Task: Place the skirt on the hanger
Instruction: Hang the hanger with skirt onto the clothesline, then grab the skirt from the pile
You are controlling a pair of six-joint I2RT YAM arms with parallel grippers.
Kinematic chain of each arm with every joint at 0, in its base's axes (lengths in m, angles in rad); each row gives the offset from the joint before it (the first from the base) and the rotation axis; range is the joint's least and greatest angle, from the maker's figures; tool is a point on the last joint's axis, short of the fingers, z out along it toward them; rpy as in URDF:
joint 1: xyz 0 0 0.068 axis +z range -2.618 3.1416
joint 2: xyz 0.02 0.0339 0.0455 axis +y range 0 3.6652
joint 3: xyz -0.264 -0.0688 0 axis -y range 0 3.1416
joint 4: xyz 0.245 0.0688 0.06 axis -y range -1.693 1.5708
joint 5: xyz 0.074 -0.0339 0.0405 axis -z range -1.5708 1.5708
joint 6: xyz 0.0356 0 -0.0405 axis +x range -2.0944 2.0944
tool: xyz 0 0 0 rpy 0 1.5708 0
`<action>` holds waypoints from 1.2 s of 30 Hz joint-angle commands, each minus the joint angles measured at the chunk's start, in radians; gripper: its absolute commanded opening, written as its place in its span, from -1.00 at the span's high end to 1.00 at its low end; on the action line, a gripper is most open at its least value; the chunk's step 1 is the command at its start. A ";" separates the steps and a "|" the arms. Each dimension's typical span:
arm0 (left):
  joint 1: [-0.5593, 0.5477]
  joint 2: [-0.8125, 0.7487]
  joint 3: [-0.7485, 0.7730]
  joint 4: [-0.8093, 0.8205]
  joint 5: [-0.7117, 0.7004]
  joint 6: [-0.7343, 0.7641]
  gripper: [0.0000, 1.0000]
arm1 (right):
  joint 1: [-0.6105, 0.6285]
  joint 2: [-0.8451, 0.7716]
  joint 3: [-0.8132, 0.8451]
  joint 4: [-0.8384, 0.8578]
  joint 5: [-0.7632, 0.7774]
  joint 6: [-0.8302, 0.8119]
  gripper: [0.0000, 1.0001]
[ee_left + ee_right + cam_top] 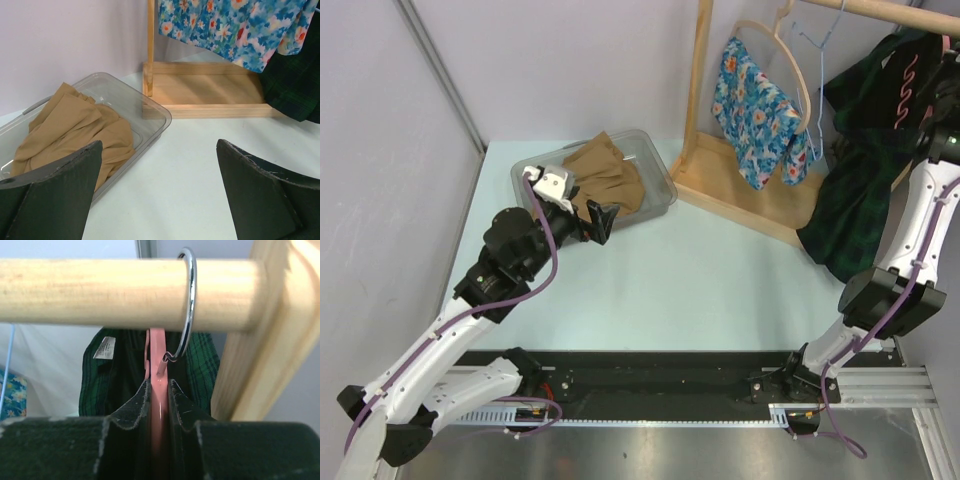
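A dark green plaid skirt (855,190) hangs from a pink hanger (908,85) at the right end of the wooden rail (880,8). In the right wrist view my right gripper (159,390) is shut on the pink hanger (157,347) just below its metal hook (190,300), which loops over the rail (100,290). The plaid skirt (202,365) hangs behind the fingers. My left gripper (598,218) is open and holds nothing. It hovers over the table beside a clear bin, its fingers (65,190) wide apart.
The clear bin (662,182) holds a tan garment (608,170) at the back left. A blue floral garment (755,100) hangs on a round wooden hanger (803,75), with a blue wire hanger (820,45) beside it. The rack's wooden base (740,190) lies on the table.
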 commanded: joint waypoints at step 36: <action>0.265 0.546 0.098 -0.490 -0.367 -0.410 -0.88 | 0.825 -0.618 -0.304 -0.219 0.034 -0.028 -0.98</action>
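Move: The clothesline rail, already under the hook of the pink hanger that the right hand grips, is about 3 cm ahead of that hand and 6 cm up; the blue hanger is some 8 cm ahead and 18 cm left, the floral skirt 14 cm ahead and 28 cm left. For the empty left hand, the brown skirt lies in the bin about 21 cm ahead, 3 cm left and 33 cm below. The pink hanger with the plaid skirt is let go on the rail as the right fingers open wide; that hand backs off some 20 cm while rising, then sweeps about 30 cm left, turning counter-clockwise and finally sinking a little. Meanwhile the open left hand sinks some 22 cm towards the brown skirt, going forward and then left, tipping down and turning counter-clockwise. ##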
